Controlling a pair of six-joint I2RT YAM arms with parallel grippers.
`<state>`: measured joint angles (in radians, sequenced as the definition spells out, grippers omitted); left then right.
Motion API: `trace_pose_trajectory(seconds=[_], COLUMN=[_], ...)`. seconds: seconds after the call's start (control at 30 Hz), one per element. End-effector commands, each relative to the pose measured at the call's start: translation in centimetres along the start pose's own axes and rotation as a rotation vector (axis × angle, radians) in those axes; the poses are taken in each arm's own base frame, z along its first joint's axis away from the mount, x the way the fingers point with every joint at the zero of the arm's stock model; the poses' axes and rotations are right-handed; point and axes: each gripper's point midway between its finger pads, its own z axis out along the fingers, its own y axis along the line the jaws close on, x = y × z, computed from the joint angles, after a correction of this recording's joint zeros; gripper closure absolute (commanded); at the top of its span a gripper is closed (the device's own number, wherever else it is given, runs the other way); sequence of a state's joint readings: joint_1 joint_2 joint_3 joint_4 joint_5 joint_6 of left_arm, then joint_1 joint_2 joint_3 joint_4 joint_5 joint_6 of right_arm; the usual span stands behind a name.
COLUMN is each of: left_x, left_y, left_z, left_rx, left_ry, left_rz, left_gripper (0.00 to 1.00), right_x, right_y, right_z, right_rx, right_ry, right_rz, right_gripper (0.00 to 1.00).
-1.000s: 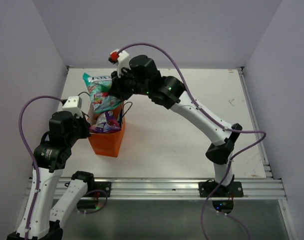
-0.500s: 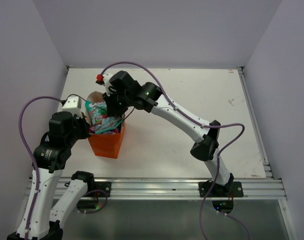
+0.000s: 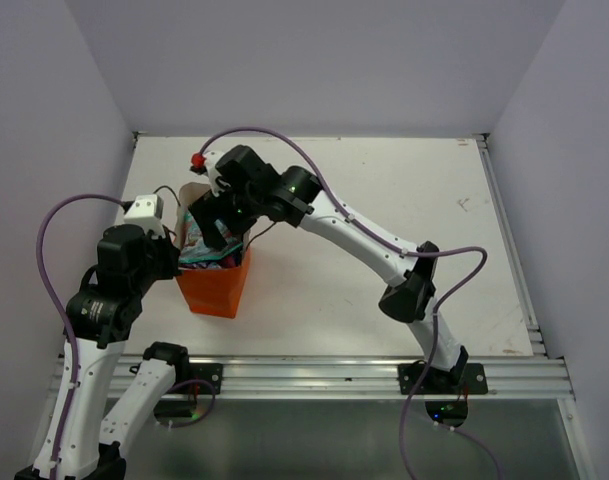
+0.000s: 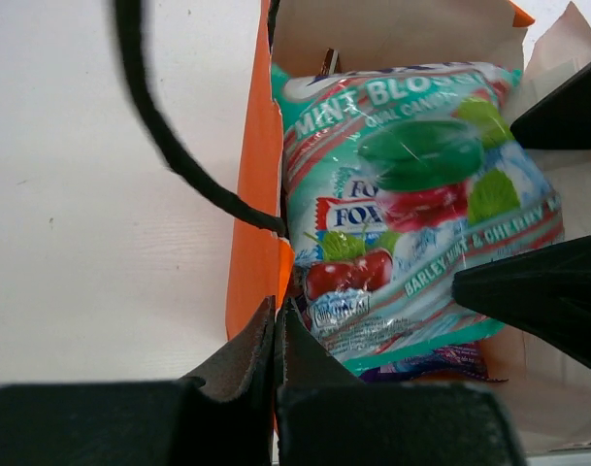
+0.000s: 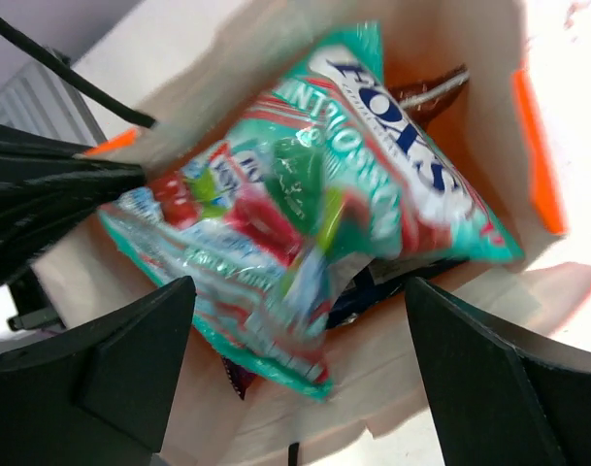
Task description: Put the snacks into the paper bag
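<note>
The orange paper bag (image 3: pixel 216 288) stands upright at the table's left. The green-white-pink sweets packet (image 4: pixel 411 214) (image 5: pixel 305 194) lies loose on top of the other snacks inside it. A purple packet's edge (image 4: pixel 431 361) and a dark blue bag (image 5: pixel 368 296) peek from under it. My right gripper (image 3: pixel 214 228) (image 5: pixel 300 291) hovers over the bag's mouth, open, fingers wide on either side of the packet and not touching it. My left gripper (image 4: pixel 278 311) (image 3: pixel 174 262) is shut on the bag's orange left wall (image 4: pixel 256 223) at its rim.
A black cord handle (image 4: pixel 169 146) loops over the bag's left side, outside it. The white table (image 3: pixel 384 260) stretches to the right and back; purple walls close it in on three sides.
The right gripper carried the sweets packet down into the bag and opened, letting it go. The packet now rests inside. The left gripper has kept its hold on the bag.
</note>
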<state>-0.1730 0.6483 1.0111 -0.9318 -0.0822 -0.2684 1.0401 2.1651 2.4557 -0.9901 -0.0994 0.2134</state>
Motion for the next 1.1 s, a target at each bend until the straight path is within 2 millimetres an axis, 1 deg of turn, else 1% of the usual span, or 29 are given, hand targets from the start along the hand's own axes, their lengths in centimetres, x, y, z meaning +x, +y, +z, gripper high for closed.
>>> trace_pose_trajectory(seconds=[0.0,0.03,0.07,0.1,0.13,0.17,0.23,0.27,0.3,0.37,0.4,0.47,0.5,0.53,0.57,0.6,0.63,0.67,0.7,0.73,0.9,0.93,1.0,1.03,1.07], left_x=[-1.4,-1.4,-1.4,-1.4,-1.4,-1.3,-1.2,-1.1,-1.1,-1.0,-1.1,-1.1,-1.1,-1.0,-1.0,-1.0,-1.1,-1.0,-1.0,-1.1,-1.0,-1.0,-1.0,-1.0,-1.1], left_y=[-0.9,-0.9,-0.9,-0.9,-0.9,-0.9,-1.0,-1.0,-1.1,-1.2,-1.2,-1.2,-1.2,-1.2,-1.2,-1.2,-1.2,-1.2,-1.2,-1.2,-1.2,-1.2,-1.2,-1.2,-1.1], left_z=[-0.3,-0.3,-0.3,-0.3,-0.3,-0.2,0.0,0.1,0.2,0.4,0.3,0.3,0.3,0.3,0.3,0.3,0.3,0.4,0.4,0.4,0.4,0.4,0.4,0.4,0.4], left_rx=[0.044,0.045,0.043,0.045,0.045,0.044,0.047,0.051,0.054,0.057,0.058,0.057,0.055,0.054,0.054,0.054,0.055,0.056,0.056,0.057,0.057,0.057,0.055,0.055,0.054], left_ry=[-0.052,-0.05,-0.049,-0.05,-0.049,-0.046,-0.04,-0.035,-0.036,-0.027,-0.029,-0.029,-0.031,-0.03,-0.031,-0.031,-0.031,-0.026,-0.027,-0.029,-0.032,-0.032,-0.034,-0.036,-0.04], left_rz=[0.018,0.019,0.018,0.019,0.019,0.019,0.02,0.02,0.021,0.024,0.025,0.025,0.024,0.024,0.024,0.024,0.022,0.024,0.024,0.022,0.024,0.024,0.022,0.023,0.022], left_gripper=[1.0,1.0,1.0,1.0,1.0,1.0,1.0,1.0,1.0,1.0,1.0,1.0,1.0,1.0,1.0,1.0,1.0,1.0,1.0,1.0,1.0,1.0,1.0,1.0,1.0], right_x=[-9.2,-10.5,-11.7,-12.0,-12.5,-12.9,-12.1,-11.2,-10.2,-8.7,-7.8,-6.5,-5.3,-4.7,-4.6,-3.0,-2.4,-2.2,-1.5,-1.0,-0.3,-0.5,-0.3,-0.2,0.0], right_y=[1.8,1.9,1.8,1.5,0.7,0.6,-0.4,-1.3,-1.8,-2.6,-2.8,-2.8,-2.4,-2.2,-1.8,-1.8,-1.8,-1.7,-1.7,-1.7,-0.8,-0.7,-0.7,-0.6,-0.5], right_z=[-10.1,-13.1,-15.0,-16.0,-17.6,-20.3,-20.4,-20.4,-19.5,-18.5,-17.6,-16.7,-15.5,-14.9,-14.3,-12.7,-12.0,-11.5,-10.7,-9.8,-7.3,-7.3,-6.5,-6.3,-5.7], right_rx=[-0.009,0.005,0.024,0.042,0.095,0.109,0.158,0.202,0.225,0.26,0.259,0.249,0.214,0.196,0.175,0.168,0.165,0.163,0.164,0.16,0.123,0.116,0.112,0.108,0.102], right_ry=[-0.369,-0.44,-0.505,-0.531,-0.574,-0.625,-0.615,-0.585,-0.542,-0.481,-0.449,-0.415,-0.387,-0.376,-0.384,-0.34,-0.326,-0.324,-0.301,-0.281,-0.246,-0.25,-0.238,-0.235,-0.22], right_rz=[-0.051,-0.049,-0.047,-0.04,-0.022,-0.016,-0.022,-0.018,-0.021,-0.006,0.031,0.073,0.108,0.126,0.143,0.173,0.183,0.194,0.208,0.21,0.221,0.222,0.226,0.226,0.227], right_gripper=[0.06,0.06,0.06,0.05,0.04,0.03,0.02,0.02,0.02,0.02,0.04,0.07,0.11,0.12,0.14,0.21,0.25,0.29,0.31,0.31,0.32,0.32,0.33,0.35,0.42])
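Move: The right hand is open over the mouth of the paper bag. The bag's right-hand handle sticks out about 9 cm to the hand's right, 1 cm back and a couple of centimetres lower. The mint sweets lie just below the hand, about 1 cm back, 1 cm left and 5 cm down, with the purple snack about 5 cm back and 9 cm below. From the left hand on the left rim, that handle is some 17 cm right and 5 cm ahead. The right hand pulls its open fingers up out of the paper bag, clear of the mint sweets, rising some 22 cm and swinging about 12 cm right, then drops almost as far and drifts back about 6 cm left to come down at the right-hand rim, the handle loop standing between its fingers. On the way it turns about 15 degrees clockwise and the fingers narrow to roughly two thirds open without shutting, while the left hand stays put and keeps its pinch on the left rim. ##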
